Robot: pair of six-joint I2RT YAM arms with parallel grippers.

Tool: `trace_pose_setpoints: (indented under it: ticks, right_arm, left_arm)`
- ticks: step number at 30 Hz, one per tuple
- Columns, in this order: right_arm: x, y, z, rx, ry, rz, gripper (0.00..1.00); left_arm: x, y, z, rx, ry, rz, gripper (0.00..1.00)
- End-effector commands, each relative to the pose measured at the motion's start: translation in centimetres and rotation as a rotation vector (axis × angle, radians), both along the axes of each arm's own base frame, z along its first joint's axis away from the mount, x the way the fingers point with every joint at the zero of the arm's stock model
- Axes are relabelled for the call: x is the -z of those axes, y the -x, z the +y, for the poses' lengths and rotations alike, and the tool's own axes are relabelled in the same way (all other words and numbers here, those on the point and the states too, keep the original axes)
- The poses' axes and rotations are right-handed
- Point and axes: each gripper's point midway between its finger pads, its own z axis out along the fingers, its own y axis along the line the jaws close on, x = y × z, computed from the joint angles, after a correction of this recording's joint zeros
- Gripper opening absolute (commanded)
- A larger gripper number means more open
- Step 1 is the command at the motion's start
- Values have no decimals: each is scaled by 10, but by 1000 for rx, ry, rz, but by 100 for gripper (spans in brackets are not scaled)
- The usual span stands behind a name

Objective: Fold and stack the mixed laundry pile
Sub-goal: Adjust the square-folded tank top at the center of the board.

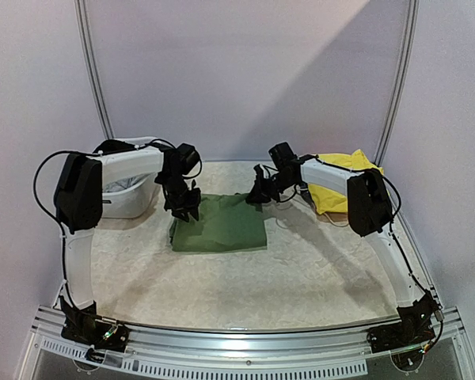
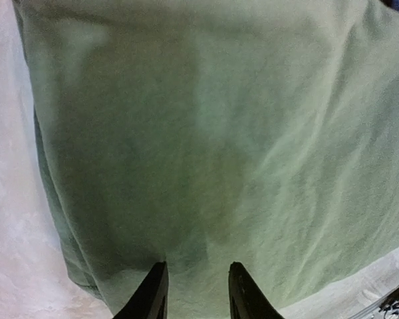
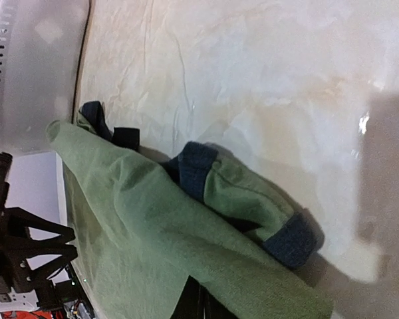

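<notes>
An olive-green T-shirt (image 1: 220,224) lies folded at the middle of the table. My left gripper (image 1: 186,212) is down on its back left corner. In the left wrist view its fingers (image 2: 198,279) stand a little apart with nothing held between them. My right gripper (image 1: 256,196) is at the shirt's back right corner, shut on the cloth. In the right wrist view the shirt (image 3: 146,226) drapes over the shut fingers (image 3: 201,302), and its navy-trimmed sleeve (image 3: 289,239) hangs beside them. A bright yellow garment (image 1: 336,186) lies at the back right behind the right arm.
A white plastic tub (image 1: 131,198) stands at the back left, close behind the left arm, and shows in the right wrist view too (image 3: 33,73). The table has a cream crinkled cover (image 1: 245,285). Curved frame posts rise at both back corners.
</notes>
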Motion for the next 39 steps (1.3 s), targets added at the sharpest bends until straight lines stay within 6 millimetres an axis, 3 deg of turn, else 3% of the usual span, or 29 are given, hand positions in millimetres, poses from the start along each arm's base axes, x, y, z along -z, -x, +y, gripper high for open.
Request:
trace_pose_setpoints:
  ticks: [1,8,12,14,18,23,28,31,32,34,35,39]
  right_arm:
    - [8,-21,1,43,-67,7,3]
    - [24,-34,-4,98,-66,23,3]
    - [23,-40,-8,128,-51,31,5]
    - [10,-42,-7,128,-56,15,9]
    - [-44,-49,-7,122,-85,-82,27]
    - [-112,-45,-11,103,-112,-182,39]
    - [-167,-29,-38,124,-14,-268,47]
    - [-170,-16,-66,161,116,-283,50]
    - [-179,-9,-76,175,140,-295,50]
    - [-174,5,-94,190,201,-273,51]
    - [-182,13,-103,202,219,-281,51]
    - [-184,40,-137,243,317,-255,52]
  left_arm:
    - [21,11,17,36,-85,31,33]
    - [35,23,36,75,-169,43,32]
    - [29,23,44,100,-213,20,32]
    - [17,19,46,113,-227,-19,33]
    - [-10,13,49,141,-249,-102,40]
    - [-52,13,46,214,-275,-225,61]
    - [-89,24,19,424,-340,-370,74]
    - [-103,30,-1,541,-415,-448,75]
    - [-106,34,-12,587,-443,-478,75]
    - [-109,36,-28,662,-482,-522,76]
    - [-110,40,-40,707,-496,-545,75]
    - [-114,56,-85,907,-496,-620,72]
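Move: The square-folded tank top's middle lies about 3 cm ahead of the left hand, 8 cm to its right and 5 cm below. From the right hand, which is low over the far right part of the cloth, the middle is some 7 cm back, 9 cm left and 3 cm lower. The basket stands around 16 cm ahead and 17 cm left of the left hand; the folded yellow pile lies roughly 6 cm ahead and 24 cm right of the right hand. Low and short first: the right hand eases about 4 cm forward with shut fingertips at the cloth, towards its far edge, while the left sinks and slides back-left towards the near left corner. Both then rise and open, the right climbing some 20 cm while drawing back and right away from the cloth, the left swinging right and back above it, turning about 40 degrees clockwise and tilting up. ##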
